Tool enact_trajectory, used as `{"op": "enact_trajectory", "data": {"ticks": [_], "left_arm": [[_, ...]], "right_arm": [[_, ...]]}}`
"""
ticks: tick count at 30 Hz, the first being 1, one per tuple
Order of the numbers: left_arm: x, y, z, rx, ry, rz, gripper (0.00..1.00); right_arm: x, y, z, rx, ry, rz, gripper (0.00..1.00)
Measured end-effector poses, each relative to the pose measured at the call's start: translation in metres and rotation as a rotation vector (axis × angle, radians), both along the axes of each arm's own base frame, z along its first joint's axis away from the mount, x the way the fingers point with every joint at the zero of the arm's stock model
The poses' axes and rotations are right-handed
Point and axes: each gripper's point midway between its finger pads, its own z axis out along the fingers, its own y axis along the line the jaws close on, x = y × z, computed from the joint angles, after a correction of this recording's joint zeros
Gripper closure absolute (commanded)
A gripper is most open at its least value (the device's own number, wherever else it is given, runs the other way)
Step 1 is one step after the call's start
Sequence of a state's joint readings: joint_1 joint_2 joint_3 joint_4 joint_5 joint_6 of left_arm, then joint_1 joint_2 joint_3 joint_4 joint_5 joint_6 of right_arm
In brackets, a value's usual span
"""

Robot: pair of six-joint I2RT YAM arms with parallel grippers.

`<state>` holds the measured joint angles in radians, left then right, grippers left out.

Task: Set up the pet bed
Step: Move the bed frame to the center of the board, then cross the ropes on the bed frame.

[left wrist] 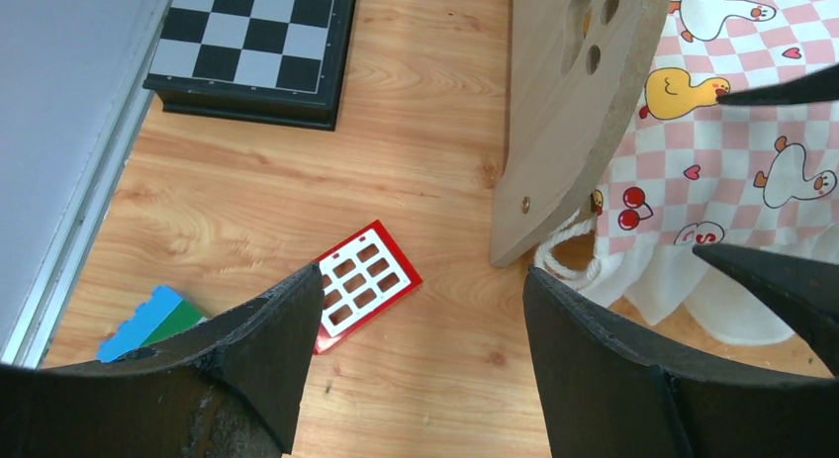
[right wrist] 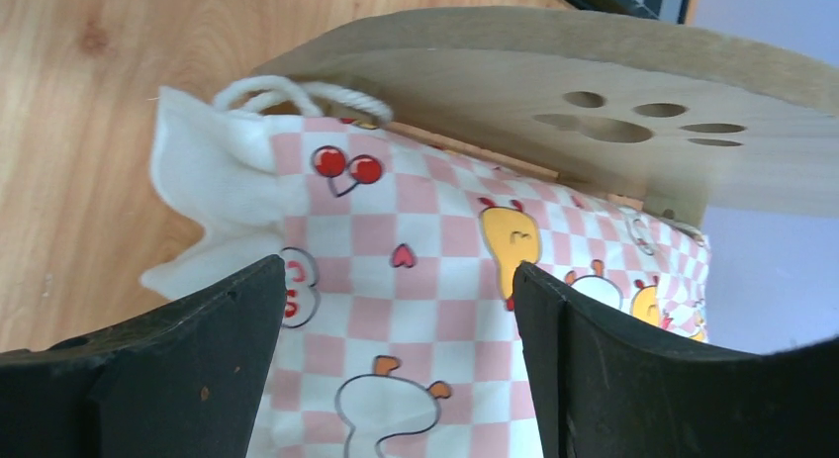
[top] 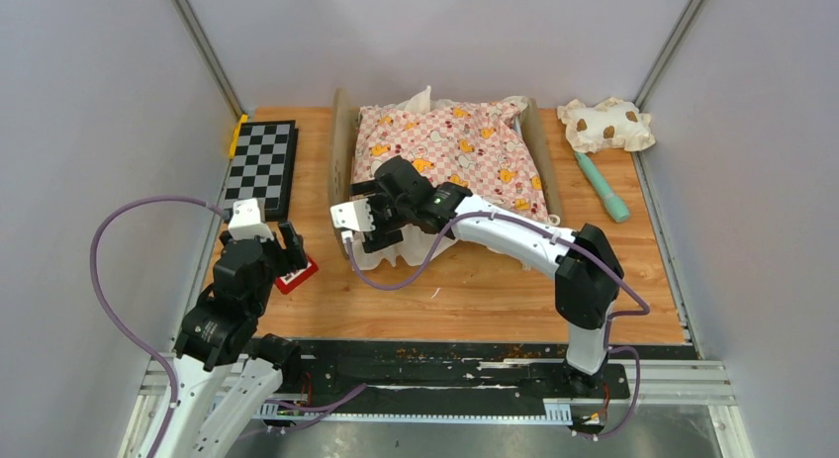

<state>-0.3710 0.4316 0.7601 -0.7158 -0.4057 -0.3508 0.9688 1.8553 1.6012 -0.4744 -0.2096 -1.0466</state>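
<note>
The pet bed (top: 343, 141) is a light-wood frame at the back middle of the table. A pink checkered cushion (top: 455, 151) with duck prints lies in it and spills over its near end. The rounded headboard (right wrist: 514, 77) with a paw-print cutout shows in both wrist views. My right gripper (top: 364, 221) is open just above the cushion's (right wrist: 416, 230) near-left corner, holding nothing. My left gripper (top: 280, 258) is open over bare table left of the headboard (left wrist: 569, 112), empty, beside a red card (left wrist: 361, 283).
A chessboard (top: 261, 164) lies at the back left. A cream brown-spotted pillow (top: 605, 124) and a teal stick (top: 604, 186) lie at the back right. A blue and green piece (left wrist: 153, 320) rests near the left wall. Grey walls close in both sides.
</note>
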Motion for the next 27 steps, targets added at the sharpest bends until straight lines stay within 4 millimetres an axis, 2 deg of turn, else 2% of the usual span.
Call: {"op": "enact_trajectory", "data": {"ticks": [4,9,11,12,14,18,20,23,27], "left_arm": [[0.000,0.001,0.000,0.000,-0.001,0.010,0.19],[0.000,0.003,0.000,0.001,-0.002,0.022,0.19],[0.000,0.004,0.000,0.001,-0.003,0.024,0.19],[0.000,0.004,0.000,0.001,-0.003,0.024,0.19],[0.000,0.004,0.000,0.001,-0.002,0.024,0.19],[0.000,0.004,0.000,-0.001,-0.003,0.024,0.19],[0.000,0.004,0.000,-0.001,-0.003,0.024,0.19],[0.000,0.003,0.000,-0.002,-0.003,0.023,0.19],[0.001,0.001,0.000,-0.004,0.002,0.014,0.18]], "right_arm": [[0.014,0.009,0.002,0.017,-0.018,0.008,0.19],[0.018,0.013,-0.019,-0.002,0.003,0.023,0.24],[0.020,0.013,-0.027,-0.011,0.014,0.026,0.34],[0.021,0.013,-0.030,-0.016,0.019,0.025,0.45],[0.023,0.012,-0.034,-0.018,0.029,0.024,0.60],[0.018,0.010,-0.038,-0.006,0.090,0.033,0.77],[0.019,0.010,-0.036,0.018,0.119,0.036,0.80],[0.021,0.005,-0.032,0.071,0.170,0.037,0.80],[0.036,-0.013,-0.013,0.153,0.202,0.005,0.82]]}}
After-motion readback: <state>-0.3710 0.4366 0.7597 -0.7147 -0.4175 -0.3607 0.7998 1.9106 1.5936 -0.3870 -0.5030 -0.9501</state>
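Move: The front left part of the pink quilt, just inside its cherry-print corner, lies close under the open right hand, about 2 cm ahead, 1 cm to the left and 5 cm lower. The paw-print end board is some 9 cm to this hand's left, its middle about 12 cm farther out and 7 cm below. The red toy lies roughly 21 cm left, 7 cm back and 17 cm down. From the left hand, that quilt spot is about 8 cm ahead, 13 cm right and 12 cm below. Forward and a little left at first, then down about 4 cm onto the quilt's front left corner, the right hand shuts its fingers and pinches a fold of the cloth. Still gripping, it lifts about 2.5 cm while drawing some 2 cm forward and 2 cm right, away from the paw-print board, the wrist tilting some 15 degrees in all. ##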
